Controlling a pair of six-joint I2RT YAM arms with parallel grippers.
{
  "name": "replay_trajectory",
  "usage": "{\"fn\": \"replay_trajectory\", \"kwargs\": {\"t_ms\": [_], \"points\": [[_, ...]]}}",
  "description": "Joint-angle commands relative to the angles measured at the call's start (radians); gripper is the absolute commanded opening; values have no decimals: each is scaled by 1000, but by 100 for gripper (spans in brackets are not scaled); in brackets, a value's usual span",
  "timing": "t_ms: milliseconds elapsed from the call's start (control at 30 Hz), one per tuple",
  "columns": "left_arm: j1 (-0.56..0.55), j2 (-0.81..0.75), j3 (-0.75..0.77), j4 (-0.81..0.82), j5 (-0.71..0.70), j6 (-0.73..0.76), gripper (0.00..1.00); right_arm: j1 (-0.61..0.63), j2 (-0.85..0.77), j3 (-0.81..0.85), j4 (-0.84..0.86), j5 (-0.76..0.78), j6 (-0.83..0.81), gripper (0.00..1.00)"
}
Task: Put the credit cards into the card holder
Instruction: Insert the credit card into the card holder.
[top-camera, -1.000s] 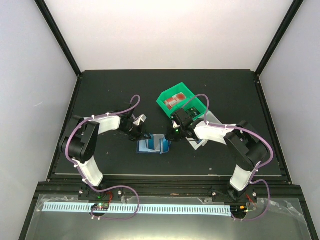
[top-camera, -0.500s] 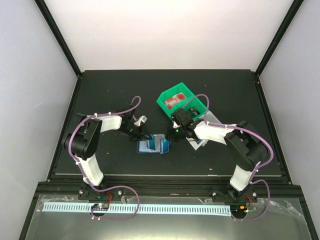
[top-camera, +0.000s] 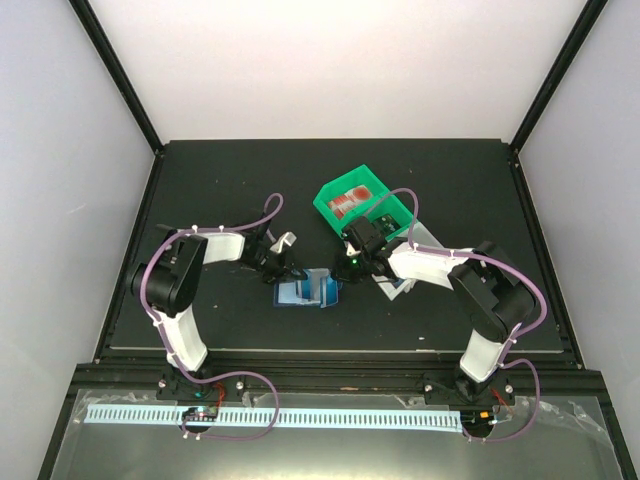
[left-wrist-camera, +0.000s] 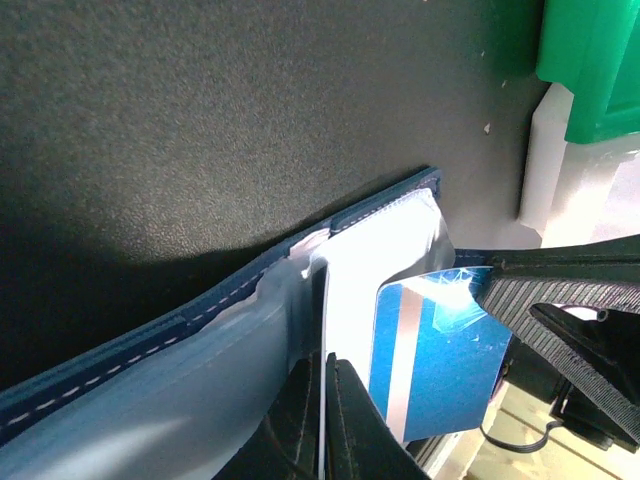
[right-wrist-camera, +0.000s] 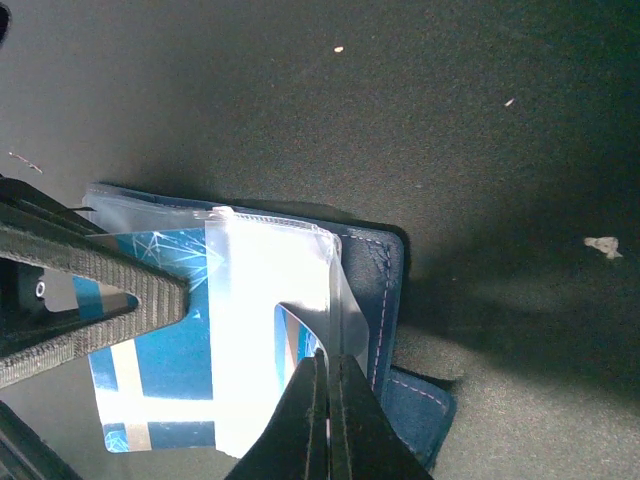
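Observation:
The navy card holder (top-camera: 305, 292) lies open mid-table, its stitched edge in the left wrist view (left-wrist-camera: 200, 320) and the right wrist view (right-wrist-camera: 385, 290). My left gripper (top-camera: 283, 268) is shut on a thin clear sleeve of it (left-wrist-camera: 327, 400). My right gripper (top-camera: 350, 268) is shut on the sleeve's opposite edge (right-wrist-camera: 327, 400). A blue credit card with a silver stripe (left-wrist-camera: 440, 370) sits partly under the clear sleeve and sticks out (right-wrist-camera: 150, 360). The opposite fingers (left-wrist-camera: 560, 285) (right-wrist-camera: 100, 275) overlap its corner. A red-and-white card (top-camera: 348, 200) lies in the green bin.
The green bin (top-camera: 322, 208) stands behind the right gripper, also in the left wrist view (left-wrist-camera: 590, 60). A white bin (top-camera: 425, 235) sits beside it under the right arm (left-wrist-camera: 545, 150). Black frame posts rise at the table's back corners.
My left gripper has crept a little right and forward against the card holder. The right arm and the bins have not moved.

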Motion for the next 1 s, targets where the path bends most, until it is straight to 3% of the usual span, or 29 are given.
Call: {"fn": "replay_trajectory", "kwargs": {"t_ms": [0, 167, 433, 967], "points": [[-7, 17, -53, 64, -14, -51, 2, -3, 28, -2, -51, 55, 3, 1], [-16, 14, -83, 136, -10, -104, 5, -3, 27, -8, -44, 51, 6, 1], [-23, -19, -69, 108, -63, -91, 16, -3, 23, -15, -32, 47, 10, 1], [-66, -133, -45, -66, -224, -31, 79, -3, 0, -31, -32, 33, -5, 1]]}}
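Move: Just off the left fingertips, which still grip a blue credit card, the card holder's clear pocket lies about 3 cm to the right, 2 cm back and 1 cm below. The holder's left page is some 2 cm left and 3 cm back of that hand, the green tray roughly 15 cm ahead and 13 cm right. For the right hand, the pocket lies about 3 cm left, level fore and aft and 1 cm below. Easing the credit card rightwards and slightly down by under 1 cm against the clear pocket, the left hand then spreads its fingers wide to let go of the card and rises about 2 cm from its lowest point, drifting slightly back. The right hand stays put, still pinching the pocket's right edge. ##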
